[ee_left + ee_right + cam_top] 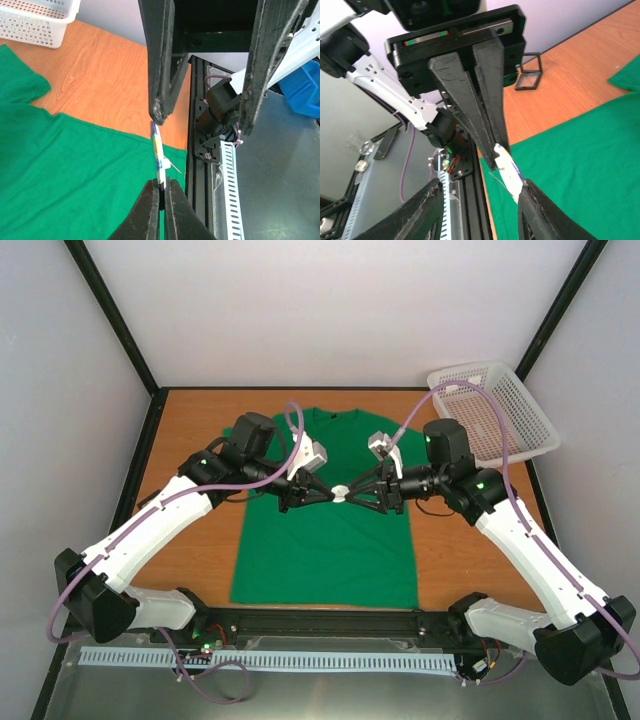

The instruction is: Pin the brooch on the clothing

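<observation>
The green T-shirt (330,540) lies flat on the wooden table. Both grippers meet above its chest. My left gripper (325,494) (161,183) is shut on the lower edge of the small round brooch (340,493) (158,147), which stands edge-on with its thin pin (173,166) sticking out to the side. My right gripper (356,494) (480,185) is open around the brooch (509,169). One of its fingertips (526,189) touches the badge's rim and the other stands well off. The brooch hangs well above the shirt (65,170) (580,165).
A white plastic basket (497,410) (35,20) stands at the back right corner. A small black square-framed case (530,77) sits on the bare wood to the shirt's left. The black rail (330,622) runs along the near table edge.
</observation>
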`<state>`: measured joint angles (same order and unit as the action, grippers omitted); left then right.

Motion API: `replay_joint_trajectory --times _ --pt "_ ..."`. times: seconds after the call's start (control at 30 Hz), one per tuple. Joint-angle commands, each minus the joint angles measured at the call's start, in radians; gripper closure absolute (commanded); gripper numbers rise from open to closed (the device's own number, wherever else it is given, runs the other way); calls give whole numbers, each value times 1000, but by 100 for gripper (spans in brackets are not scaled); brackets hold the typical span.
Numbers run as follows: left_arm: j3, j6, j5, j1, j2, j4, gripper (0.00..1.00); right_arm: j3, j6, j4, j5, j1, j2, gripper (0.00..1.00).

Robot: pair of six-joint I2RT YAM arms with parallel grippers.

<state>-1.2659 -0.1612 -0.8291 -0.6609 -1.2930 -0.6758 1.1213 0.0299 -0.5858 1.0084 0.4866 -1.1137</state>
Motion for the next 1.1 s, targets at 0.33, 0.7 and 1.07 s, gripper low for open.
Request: replay_joint_trajectory --times 0.33,0.7,1.07 --pt "-20 -28 -90 -9 14 8 99 -12 1 24 11 -8 -21 73" --pt "40 91 -62 -8 79 140 82 -114 223 287 13 -8 63 97" --pt "414 585 -64 6 315 799 49 -293 583 703 -51 -8 219 97"
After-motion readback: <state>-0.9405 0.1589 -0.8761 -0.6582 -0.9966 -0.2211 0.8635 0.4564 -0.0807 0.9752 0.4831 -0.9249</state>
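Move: The brooch is pinched by its rim in the left fingers, its middle about 2 cm to the right of that hand's point. The open right fingers already straddle its far side, with the brooch about 2 cm to the left of that hand. Nothing else is near: the clothing lies spread some 28 cm below both hands, its middle about 10 cm ahead, level sideways with the left hand and 3 cm left of the right. Keep the left pinch almost still while the right gripper eases down and slightly forward about 1 cm, then shuts on the brooch's free side. Only then open the left fingers to about half, let go, and draw that gripper back, up and a little left, some 5 cm away, tipping its fingertips up about 15 degrees. With the brooch pinched, raise the right hand 2-3 cm, its tips lifting towards level. ##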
